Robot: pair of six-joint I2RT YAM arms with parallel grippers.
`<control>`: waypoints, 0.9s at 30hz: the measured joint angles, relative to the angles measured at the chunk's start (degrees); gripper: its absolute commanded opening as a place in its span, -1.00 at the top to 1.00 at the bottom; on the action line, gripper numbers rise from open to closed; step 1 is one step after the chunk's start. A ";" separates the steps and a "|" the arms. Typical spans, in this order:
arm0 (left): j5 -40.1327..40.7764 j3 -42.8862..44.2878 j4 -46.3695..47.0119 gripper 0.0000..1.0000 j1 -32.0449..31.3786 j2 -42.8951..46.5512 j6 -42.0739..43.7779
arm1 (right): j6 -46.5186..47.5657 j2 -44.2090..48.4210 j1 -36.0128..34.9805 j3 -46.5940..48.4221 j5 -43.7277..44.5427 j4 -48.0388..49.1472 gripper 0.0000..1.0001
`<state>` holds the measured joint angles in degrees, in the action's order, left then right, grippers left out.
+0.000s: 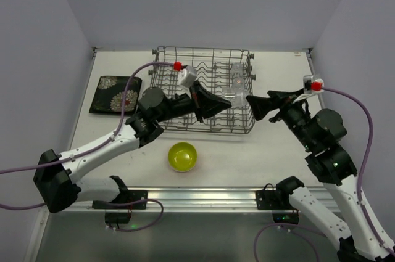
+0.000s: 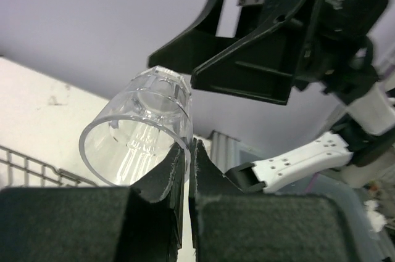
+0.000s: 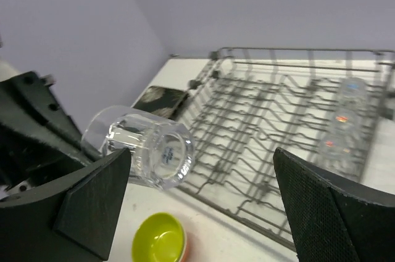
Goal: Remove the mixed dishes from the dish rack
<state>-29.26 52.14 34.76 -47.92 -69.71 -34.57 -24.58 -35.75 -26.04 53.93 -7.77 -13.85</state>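
My left gripper [image 2: 188,151] is shut on the rim of a clear glass [image 2: 139,126], holding it tilted on its side above the front right part of the dish rack [image 1: 203,89]. In the top view the left gripper [image 1: 223,105] and the glass [image 1: 237,97] meet my right gripper [image 1: 254,106]. The right gripper [image 3: 203,206] stands wide open, with the glass [image 3: 148,148] just by its left finger [image 3: 92,200] and not touched by either pad. More clear glasses [image 3: 344,114] lie at the rack's right side.
A yellow-green bowl [image 1: 182,156] sits on the table in front of the rack, and an orange rim [image 3: 185,246] shows under it. A black flowered plate [image 1: 115,94] lies to the left of the rack. Grey walls close in the table on three sides.
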 measured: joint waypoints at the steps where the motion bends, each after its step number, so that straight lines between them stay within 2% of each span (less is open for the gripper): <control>1: 0.63 2.58 -3.50 1.00 -0.48 -1.20 1.75 | -0.02 0.37 0.02 0.83 3.50 -1.77 -0.98; 6: 8.17 17.42 -24.15 1.00 -5.31 -8.63 12.35 | 0.20 2.82 0.02 4.31 18.25 -9.55 -0.98; 8: 13.46 22.97 -34.69 1.00 -9.20 -12.09 16.76 | 0.15 4.04 0.02 5.57 23.30 -11.93 -0.98; 13: 20.94 29.75 -50.58 1.00 -12.83 -19.58 21.88 | 0.17 7.96 0.02 8.35 35.15 -16.11 -0.98; 17: 23.85 34.18 -57.88 1.00 -13.66 -26.18 24.02 | 0.15 10.14 0.02 9.88 38.49 -16.85 -0.98; 19: 24.30 39.08 -61.42 1.00 -14.32 -30.67 25.31 | 0.15 10.25 0.02 10.40 38.82 -17.44 -0.98; 24: 24.11 58.90 -67.12 1.00 -15.41 -45.46 28.92 | 0.11 10.36 0.02 10.45 39.15 -20.55 -0.98; 27: 23.21 74.95 -72.28 1.00 -15.54 -56.11 31.47 | 0.13 11.50 0.02 10.47 39.65 -22.53 -0.98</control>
<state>-6.04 127.09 -37.52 -63.46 -125.82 -3.09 -24.45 -24.25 -26.02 64.40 31.88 -36.38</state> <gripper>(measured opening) 0.032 0.989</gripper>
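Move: The left hand grips a clear glass by its rim; its goal, the open table right of the rack's near end, lies about 25 cm right, 9 cm ahead and 35 cm below. The rack's near right corner is roughly 10 cm right and 11 ahead, the green bowl some 14 cm left and 1 ahead, both about 33 lower. From the empty right hand, that open table is some 20 cm right, 6 ahead and 35 below. Rightward and down goes the left hand, about 17 cm right and 16 down: first sideways, then a steep drop, then right again and slightly forward over the rack's near right side. Its shut fingers keep the glass's rim and tip down some 55 degrees. The right hand, still wide open, clears off about 15 cm to its right and slightly back, turning clockwise until it points forward. ##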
